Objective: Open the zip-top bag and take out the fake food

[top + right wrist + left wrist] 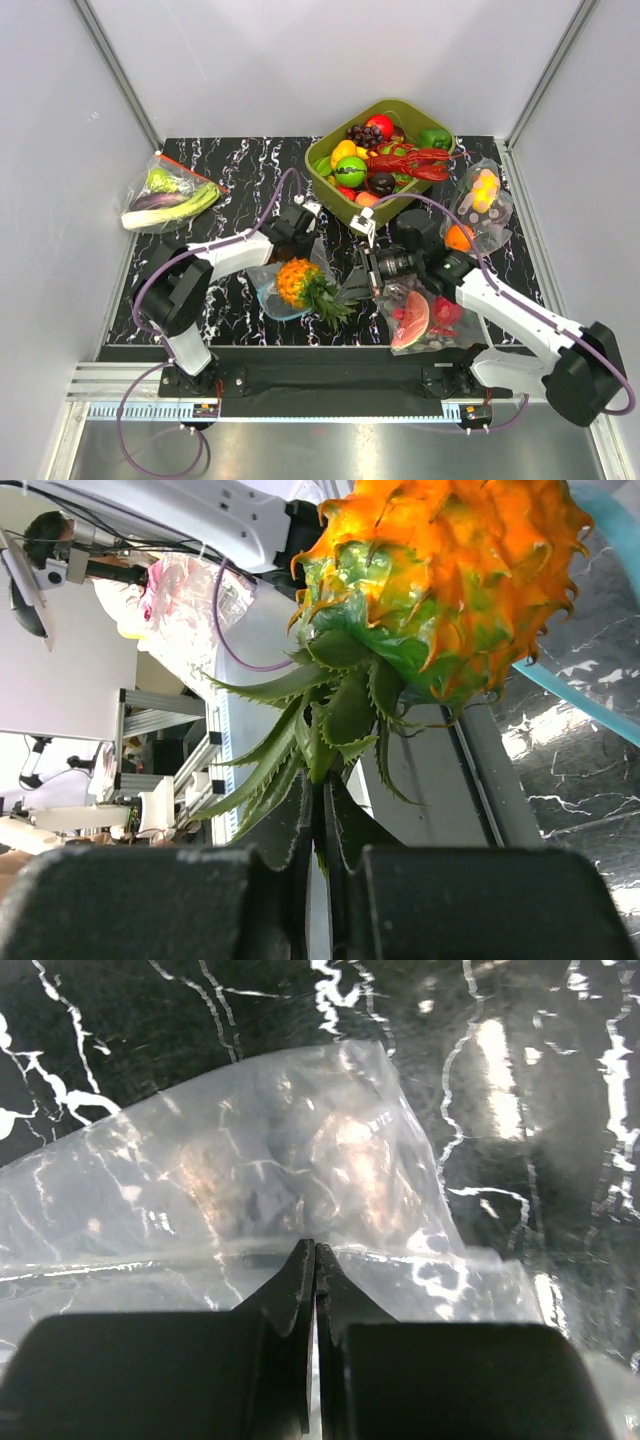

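The clear zip-top bag with a teal zip strip lies at the table's front middle. My left gripper is shut on the bag's clear plastic, its fingertips pinching a fold. The orange pineapple hangs in the air over the bag, its green crown pointing out to the right. My right gripper is shut on a crown leaf. The right wrist view shows the pineapple body just above the closed gripper, with the teal strip beside it. I see no fruit in the bag.
A green bin at the back holds several fruits and a red lobster. A bag with a watermelon slice lies under my right arm. A bag of green vegetables lies far left. Another clear bag and an orange ball sit right.
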Robot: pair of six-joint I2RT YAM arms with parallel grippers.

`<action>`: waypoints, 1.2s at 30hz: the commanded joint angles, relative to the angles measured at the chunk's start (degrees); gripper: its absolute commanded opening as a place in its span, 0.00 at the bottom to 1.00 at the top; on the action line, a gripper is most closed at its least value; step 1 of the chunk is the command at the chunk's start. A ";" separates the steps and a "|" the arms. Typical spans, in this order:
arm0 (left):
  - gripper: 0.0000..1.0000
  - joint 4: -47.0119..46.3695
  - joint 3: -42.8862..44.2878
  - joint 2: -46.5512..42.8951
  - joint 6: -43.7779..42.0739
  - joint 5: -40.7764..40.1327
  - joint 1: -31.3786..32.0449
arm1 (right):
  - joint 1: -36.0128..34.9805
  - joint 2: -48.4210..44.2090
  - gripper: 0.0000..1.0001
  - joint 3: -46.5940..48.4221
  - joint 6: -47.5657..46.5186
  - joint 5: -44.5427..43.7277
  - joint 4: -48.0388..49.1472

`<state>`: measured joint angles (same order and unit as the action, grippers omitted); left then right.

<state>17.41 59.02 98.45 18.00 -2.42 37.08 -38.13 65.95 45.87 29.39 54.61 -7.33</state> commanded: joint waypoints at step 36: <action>0.99 0.16 -0.76 -34.38 1.51 -7.96 -4.74 | 24.05 28.23 0.00 55.00 -24.81 -44.50 -16.13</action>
<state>16.80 54.70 66.85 19.75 -10.15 32.56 -17.08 88.75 94.02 6.33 12.49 -26.37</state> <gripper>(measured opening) 0.988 0.076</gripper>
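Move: The right hand still grips the pineapple's crown, its body about 11 cm left. The green bin's middle lies some 33 cm ahead, 9 cm right and 15 cm below; the watermelon bag 4 cm ahead, 20 cm right, 21 cm below. From the left hand, shut on the opened bag's closed end, that bag's middle is 6 cm back, 3 cm left and 3 cm below; the bin 17 cm ahead, 17 cm right. Right carries the pineapple by its crown 30 cm forward-right over the bin; left rises, opening, off the bag. ##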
